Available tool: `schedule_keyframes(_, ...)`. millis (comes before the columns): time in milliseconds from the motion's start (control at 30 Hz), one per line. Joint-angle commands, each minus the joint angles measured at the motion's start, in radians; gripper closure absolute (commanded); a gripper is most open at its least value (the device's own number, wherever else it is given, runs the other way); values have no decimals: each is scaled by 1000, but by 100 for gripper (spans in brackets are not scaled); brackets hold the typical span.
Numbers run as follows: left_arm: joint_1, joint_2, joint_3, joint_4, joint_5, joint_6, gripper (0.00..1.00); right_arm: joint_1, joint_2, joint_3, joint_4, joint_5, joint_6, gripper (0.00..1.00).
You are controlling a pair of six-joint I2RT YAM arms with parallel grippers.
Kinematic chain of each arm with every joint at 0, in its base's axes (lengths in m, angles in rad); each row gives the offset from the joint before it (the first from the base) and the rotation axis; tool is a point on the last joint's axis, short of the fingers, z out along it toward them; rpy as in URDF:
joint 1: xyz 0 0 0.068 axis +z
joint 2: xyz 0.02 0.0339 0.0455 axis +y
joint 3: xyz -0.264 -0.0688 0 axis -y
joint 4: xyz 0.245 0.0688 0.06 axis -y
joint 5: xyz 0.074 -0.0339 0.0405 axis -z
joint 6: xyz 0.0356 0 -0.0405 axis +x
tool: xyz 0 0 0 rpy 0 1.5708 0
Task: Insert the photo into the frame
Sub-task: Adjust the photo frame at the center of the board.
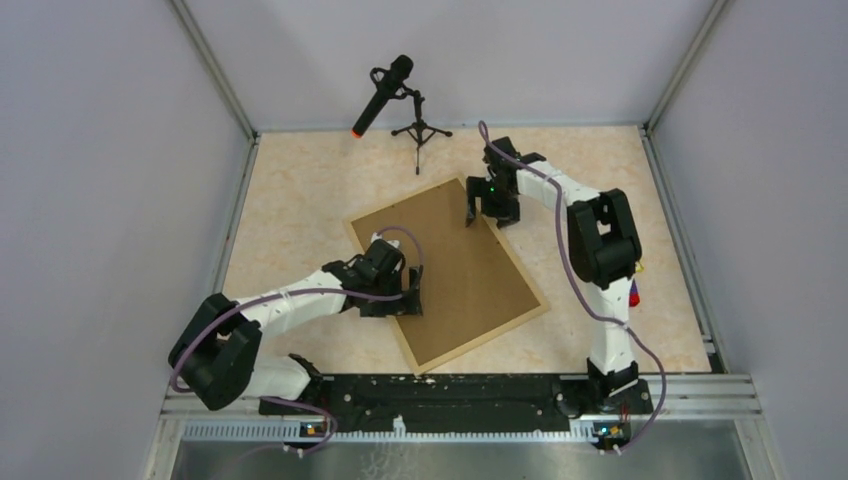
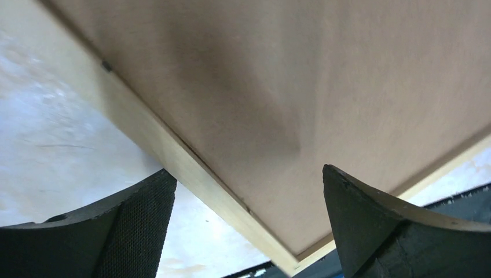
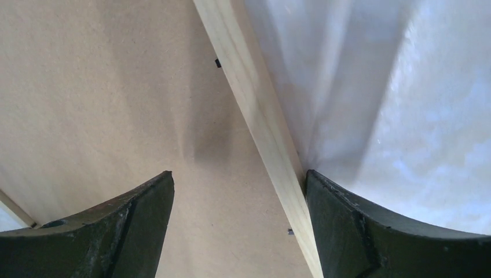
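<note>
The frame (image 1: 485,337), of thin light-wood strips, lies flat and skewed on the table with a brown backing board (image 1: 470,270) filling it. The photo is hidden. My left gripper (image 1: 408,293) is open at the frame's left side. In the left wrist view it (image 2: 248,171) straddles the wood strip (image 2: 191,174) near a corner, with the board (image 2: 324,104) beyond. My right gripper (image 1: 492,212) is open at the far right edge. In the right wrist view it (image 3: 238,174) spans the strip (image 3: 255,104): one finger stands over the board (image 3: 104,87), the other against the strip's outer side.
A black microphone (image 1: 383,95) on a small tripod (image 1: 421,131) stands at the back of the beige table (image 1: 300,200). Grey walls close in the sides and back. A metal rail (image 1: 460,400) carrying both arm bases runs along the near edge.
</note>
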Motion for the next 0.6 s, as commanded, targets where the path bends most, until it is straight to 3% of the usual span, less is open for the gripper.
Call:
schedule_keyframes(0,-27,-24,33,-71,4,-58,2,37,18,125,-96,-47,-47,18)
schedule_keyframes(100,3,-67,77,-108,-87,-19,1,-23,-92,43,-126,23,-94,19)
schedule_keyframes(200,9,-82,129,-49,-61,18,1,-108,-224,-140,-107,-29,-116,24)
schedule_keyframes(333,8,14,161,191,270,42,3,-128,-346,-338,-122,38,-130,42)
schedule_keyframes(400,1,114,208,267,430,18,4,-128,-393,-402,-130,97,-120,45)
schedule_keyframes(467,-12,221,264,299,533,16,5,-128,-428,-439,-129,144,-116,46)
schedule_keyframes(567,-15,345,331,302,596,20,6,-122,-448,-462,-124,172,-124,57)
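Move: The middle of the photo frame, brown backing up, lies about 11 cm right and 8 cm ahead of my left hand, some 2 cm lower. From my right hand that middle is roughly 11 cm back and 9 cm left, also about 2 cm lower. My left hand straddles the left long rail; the frame's near corner is about 14 cm back and 5 cm right of it. My right hand straddles the right rail, with the far corner about 10 cm ahead and 6 cm left. After a last short nudge, my right hand forward-left and my left hand slightly back, I bring both off the rails. My right hand comes some 16 cm back and to the right, out past the right rail, narrowing its fingers; my left hand rises and swings about 11 cm right and a little forward, over the backing towards the frame's middle, tilting its open fingers more to the right. ##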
